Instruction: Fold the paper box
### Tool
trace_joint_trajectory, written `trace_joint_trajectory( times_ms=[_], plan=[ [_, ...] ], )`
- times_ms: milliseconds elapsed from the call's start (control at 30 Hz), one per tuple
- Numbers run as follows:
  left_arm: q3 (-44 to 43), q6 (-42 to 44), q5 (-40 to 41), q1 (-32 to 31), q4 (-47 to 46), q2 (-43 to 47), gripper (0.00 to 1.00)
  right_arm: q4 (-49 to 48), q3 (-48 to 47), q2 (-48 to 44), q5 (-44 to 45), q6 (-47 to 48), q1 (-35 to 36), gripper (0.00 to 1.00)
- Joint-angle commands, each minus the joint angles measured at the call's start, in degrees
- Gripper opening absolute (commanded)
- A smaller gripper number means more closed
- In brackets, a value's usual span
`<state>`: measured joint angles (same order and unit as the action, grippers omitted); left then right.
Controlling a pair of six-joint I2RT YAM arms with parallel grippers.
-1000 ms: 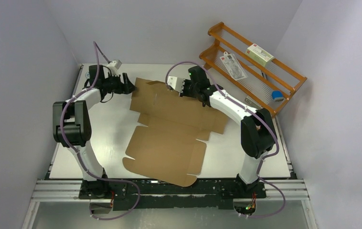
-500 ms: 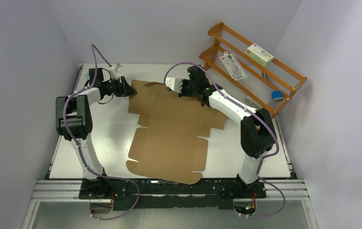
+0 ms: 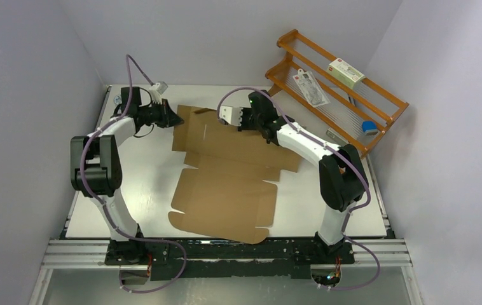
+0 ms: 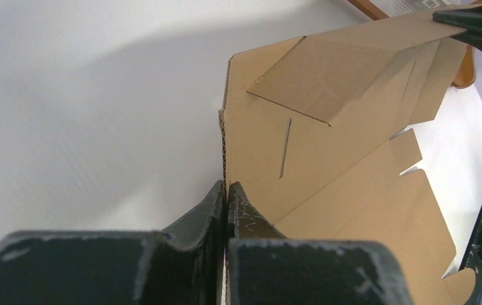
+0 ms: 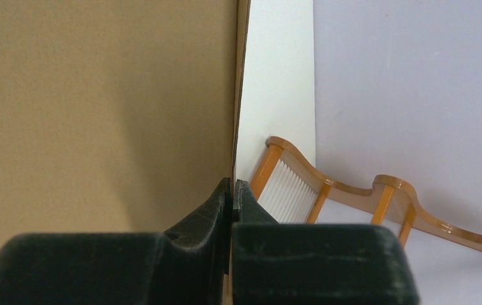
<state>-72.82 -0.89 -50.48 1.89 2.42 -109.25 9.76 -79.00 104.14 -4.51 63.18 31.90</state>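
The paper box (image 3: 226, 184) is a flat brown die-cut cardboard sheet lying across the middle of the table, its far part raised. My left gripper (image 3: 177, 119) is at the sheet's far left corner, its jaws shut on the corrugated edge (image 4: 226, 187). My right gripper (image 3: 227, 118) is shut on the far edge further right. In the right wrist view the fingers (image 5: 233, 184) pinch the thin cardboard edge, with the brown sheet (image 5: 98, 108) filling the left. In the left wrist view the sheet (image 4: 327, 159) shows a slit and a folded flap.
An orange wooden rack (image 3: 337, 86) leans at the back right, also seen in the right wrist view (image 5: 353, 197). It holds a white carton with a red label (image 3: 345, 72), a flat packet (image 3: 311, 88) and a blue item (image 3: 370, 126). Walls close in on both sides. A metal rail (image 3: 226, 251) runs along the near edge.
My left gripper has closed onto the sheet's far left corner. The sheet has shifted slightly, and the right gripper, still shut on it, has hardly moved.
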Motion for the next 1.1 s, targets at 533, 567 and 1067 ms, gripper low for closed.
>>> trace_joint_trajectory(
  times_ms=[533,567,1067],
  plan=[
    [16.71,-0.91,16.58,-10.24,-2.53,24.52,0.05,-17.63,9.49,-4.87,9.95,6.57,3.41,0.0],
    [17.24,-0.66,17.19,-11.06,-1.36,25.69,0.05,-19.03,10.13,-5.04,10.19,6.32,3.45,0.0],
    [20.45,2.56,24.78,-19.07,4.67,28.9,0.05,-26.07,10.67,-2.85,7.67,2.67,4.16,0.0]
  ],
)
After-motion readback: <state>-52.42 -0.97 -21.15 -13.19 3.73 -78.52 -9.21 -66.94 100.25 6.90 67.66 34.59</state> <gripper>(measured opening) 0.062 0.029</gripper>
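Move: Both hands already pinch the paper box's raised far panel, the left hand at its left edge. The left notch, where this panel meets the rest of the sheet, lies about 13 cm back, 3 cm right and 10 cm below the left hand, and some 10 cm back, 13 cm left and 15 cm below the right hand. From the left hand, the panel slot is about 7 cm right and 3 cm back, and the near flap 34 cm back and 10 cm right. Keeping the panel's left edge pinched, the left hand draws it back towards the robot by about 9 cm while lifting it roughly 5 cm and drifting a little right, its wrist turning some 20 degrees so the fingers swing counter-clockwise to point more forward. The right hand keeps its pinch almost in place as the anchor, easing slightly right and up and tipping its fingers upward by about 15 degrees. ##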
